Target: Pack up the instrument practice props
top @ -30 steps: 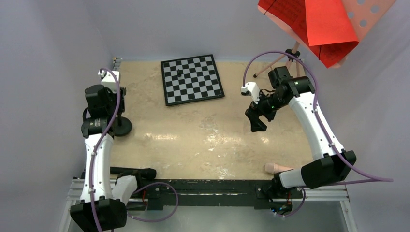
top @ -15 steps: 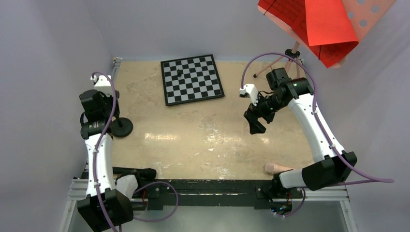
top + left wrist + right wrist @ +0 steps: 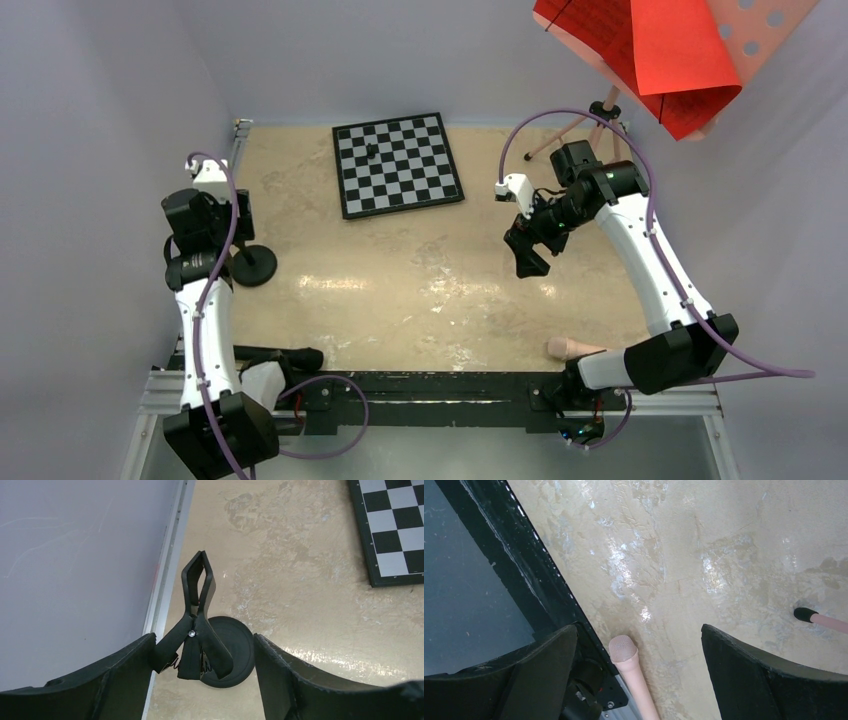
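The black round-base peg stand (image 3: 253, 266) stands at the table's left edge, with a black clip on top of its peg (image 3: 197, 625). My left gripper (image 3: 230, 228) hangs over it, open, and the clip sits between the fingers (image 3: 202, 641) untouched. My right gripper (image 3: 528, 256) is open and empty above the table's right middle. The peach tube (image 3: 574, 347) lies at the near edge and shows between the open fingers in the right wrist view (image 3: 630, 669). The pink music stand (image 3: 752, 40) holds red printed sheets (image 3: 670, 55) at the top right, on thin legs (image 3: 566, 130).
A black-and-white chessboard (image 3: 397, 165) lies at the back middle with a small black piece (image 3: 371, 151) on it. A grey wall (image 3: 75, 555) and metal rail run close on the left. A black-tipped pink stand leg (image 3: 821, 620) rests on the table.
My left arm has shifted left and to the front, settling over the peg stand. My right gripper has stayed almost still. Nothing was taken hold of.
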You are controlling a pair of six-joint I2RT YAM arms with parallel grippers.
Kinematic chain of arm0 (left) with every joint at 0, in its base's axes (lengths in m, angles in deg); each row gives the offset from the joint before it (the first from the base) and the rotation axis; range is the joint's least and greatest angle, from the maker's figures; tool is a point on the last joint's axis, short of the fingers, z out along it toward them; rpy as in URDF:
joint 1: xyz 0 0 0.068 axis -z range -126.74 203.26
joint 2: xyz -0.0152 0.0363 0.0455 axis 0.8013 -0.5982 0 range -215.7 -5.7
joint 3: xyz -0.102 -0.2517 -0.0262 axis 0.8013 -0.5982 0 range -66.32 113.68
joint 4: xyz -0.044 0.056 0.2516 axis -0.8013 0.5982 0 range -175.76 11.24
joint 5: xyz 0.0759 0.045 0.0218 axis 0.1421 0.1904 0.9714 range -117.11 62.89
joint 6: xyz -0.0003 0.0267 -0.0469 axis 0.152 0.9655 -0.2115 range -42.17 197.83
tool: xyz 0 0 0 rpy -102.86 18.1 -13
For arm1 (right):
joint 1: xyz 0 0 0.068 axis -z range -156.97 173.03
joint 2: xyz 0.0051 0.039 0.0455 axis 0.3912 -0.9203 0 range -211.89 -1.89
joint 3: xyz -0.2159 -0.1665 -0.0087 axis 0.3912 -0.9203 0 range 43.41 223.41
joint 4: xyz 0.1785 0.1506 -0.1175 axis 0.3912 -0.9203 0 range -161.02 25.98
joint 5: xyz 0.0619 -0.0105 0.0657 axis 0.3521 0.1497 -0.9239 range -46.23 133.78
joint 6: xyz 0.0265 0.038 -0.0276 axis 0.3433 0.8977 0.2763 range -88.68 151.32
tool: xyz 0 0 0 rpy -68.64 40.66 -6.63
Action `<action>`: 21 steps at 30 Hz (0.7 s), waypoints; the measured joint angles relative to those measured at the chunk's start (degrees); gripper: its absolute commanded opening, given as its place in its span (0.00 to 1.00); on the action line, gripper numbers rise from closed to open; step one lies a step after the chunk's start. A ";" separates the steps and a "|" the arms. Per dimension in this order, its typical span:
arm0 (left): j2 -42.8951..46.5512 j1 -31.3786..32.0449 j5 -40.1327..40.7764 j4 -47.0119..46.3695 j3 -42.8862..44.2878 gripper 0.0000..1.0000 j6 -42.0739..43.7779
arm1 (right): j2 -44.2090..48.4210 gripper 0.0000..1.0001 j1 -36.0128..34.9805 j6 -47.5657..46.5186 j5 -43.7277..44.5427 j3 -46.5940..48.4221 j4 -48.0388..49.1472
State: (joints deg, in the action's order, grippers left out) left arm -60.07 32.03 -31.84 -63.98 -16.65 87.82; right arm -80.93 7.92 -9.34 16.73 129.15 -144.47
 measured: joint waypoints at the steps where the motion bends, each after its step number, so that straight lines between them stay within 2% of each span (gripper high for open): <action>1: 0.15 -0.02 0.02 0.35 0.00 0.83 0.00 | 0.00 0.99 0.00 0.02 0.00 0.00 0.00; 2: 0.44 -0.02 0.00 0.76 0.00 0.87 -0.02 | 0.00 0.99 0.00 0.02 0.00 0.00 0.00; 3: 0.68 -0.02 -0.02 1.11 0.02 0.96 -0.04 | 0.00 0.99 0.00 0.04 -0.02 -0.02 0.00; 4: 0.94 -0.02 0.00 1.46 0.04 0.99 0.04 | 0.04 0.99 0.00 0.07 -0.11 -0.07 0.00; 15: 4.98 -0.02 -0.13 5.79 7.19 0.99 -1.44 | 0.57 0.99 0.00 0.20 -2.32 -0.13 -1.03; 21: 5.51 0.22 -6.12 4.94 13.94 0.99 -1.53 | 0.85 0.99 0.00 0.72 -3.08 3.45 -1.84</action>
State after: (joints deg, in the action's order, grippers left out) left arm -54.56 32.24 -37.96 -59.04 -2.71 86.29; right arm -80.08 7.92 -8.62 13.65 132.60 -146.30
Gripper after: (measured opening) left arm 0.992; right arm 0.986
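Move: The microphone stand is upright almost directly under the left hand, its clip between the tips and its middle about 10 cm below, perhaps 1 cm to the right. From that hand the chessboard's middle is some 26 cm ahead, 30 cm right and 21 cm down; the black tube lies about 19 cm back, 6 cm right and 20 cm below. From the right hand, the stand is around 57 cm left, 8 cm ahead and 12 cm down. The left hand comes free of the stand's clip: its already parting fingers spread to full width while it eases back about 1.5 cm, then it climbs away with growing speed, some 12 cm in all, tipping its fingers up by about 15 degrees. The right hand, open and empty, starts to lift by about 2 cm late on. ##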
